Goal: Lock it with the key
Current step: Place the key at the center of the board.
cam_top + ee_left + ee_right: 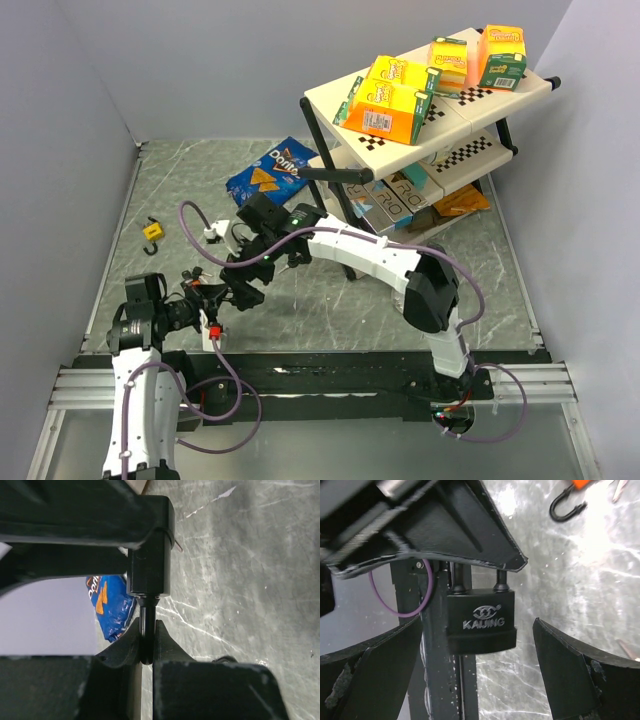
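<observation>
A black padlock [480, 622] marked KAIJING hangs in the air, body down in the right wrist view. My left gripper [147, 625] is shut on its thin black shackle [147, 611], and the lock's body [149, 555] juts out beyond the fingertips. My right gripper [477, 630] is open, one finger on each side of the lock's body, neither touching it. From above, the two grippers meet at the near left of the table, left gripper [218, 297] and right gripper [248, 287]. I cannot make out the key in any view.
A small yellow padlock [152, 231] with an open black shackle [566, 507] lies on the table at the left. A blue Doritos bag [272, 172] lies further back. A two-tier rack [500, 100] with boxes stands at the back right.
</observation>
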`<state>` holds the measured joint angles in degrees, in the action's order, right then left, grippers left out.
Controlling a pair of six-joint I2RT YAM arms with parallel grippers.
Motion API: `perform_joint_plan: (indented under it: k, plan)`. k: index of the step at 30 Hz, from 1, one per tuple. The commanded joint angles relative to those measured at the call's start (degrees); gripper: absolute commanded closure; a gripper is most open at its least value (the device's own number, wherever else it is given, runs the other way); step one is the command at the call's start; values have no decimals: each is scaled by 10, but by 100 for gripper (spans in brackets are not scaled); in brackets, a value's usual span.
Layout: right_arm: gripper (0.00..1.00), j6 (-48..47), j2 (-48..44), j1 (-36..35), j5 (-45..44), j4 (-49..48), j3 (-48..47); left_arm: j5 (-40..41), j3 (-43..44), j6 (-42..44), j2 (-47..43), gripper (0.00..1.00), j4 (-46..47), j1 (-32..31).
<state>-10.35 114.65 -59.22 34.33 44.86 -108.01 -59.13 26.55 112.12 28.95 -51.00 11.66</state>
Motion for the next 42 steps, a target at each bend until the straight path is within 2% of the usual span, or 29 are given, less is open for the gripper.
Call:
perform_joint_plan:
  k: [1, 12, 20, 27, 36, 39, 40, 41, 42]
  plan:
    - [1, -6, 16, 5, 45, 28, -40, -92, -4, 213, -14, 99, 35, 0]
    - [2, 17, 27, 16, 148, 30, -23, -100, 5, 246, -13, 99, 10, 0]
    - [1, 40, 44, 20, 125, 20, -26, -105, 11, 241, -18, 99, -18, 1]
    - [2, 45, 65, 29, 125, 31, -41, -108, 6, 227, -18, 99, 1, 0]
    - [23, 19, 73, 29, 132, 51, -48, -105, -4, 206, -9, 99, 28, 0]
    - [35, 19, 76, 29, 133, 48, -50, -105, -3, 211, -1, 99, 27, 1]
    - [45, 19, 77, 30, 134, 45, -53, -104, -2, 213, 3, 99, 26, 0]
    - [50, 19, 76, 29, 134, 43, -55, -100, -1, 213, 6, 99, 24, 0]
    - [56, 19, 76, 30, 135, 43, -56, -97, -1, 211, 7, 94, 25, 1]
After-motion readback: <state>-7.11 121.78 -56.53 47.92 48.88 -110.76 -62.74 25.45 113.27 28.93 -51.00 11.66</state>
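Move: The black padlock hangs by its shackle in the left gripper, with its body about 4 cm right of that hand, 1 cm back and 1 cm lower. From the right hand, its wide-open fingers pointing left and down, the body lies some 2 cm left, 1 cm back and 3 cm below. On the board, the orange padlock is about 13 cm left and 3 ahead of the right hand, the loose keys some 12 cm right and 9 ahead, both roughly 15 cm lower. Bring the right gripper down about 2.5 cm and a little back over the black padlock's body, rolling some 15 degrees so its forward side dips. Once the body sits between the open fingers, close them to about two-thirds until they meet its two sides. Keep the left gripper shut on the shackle, letting it drift only about 1 cm right. ##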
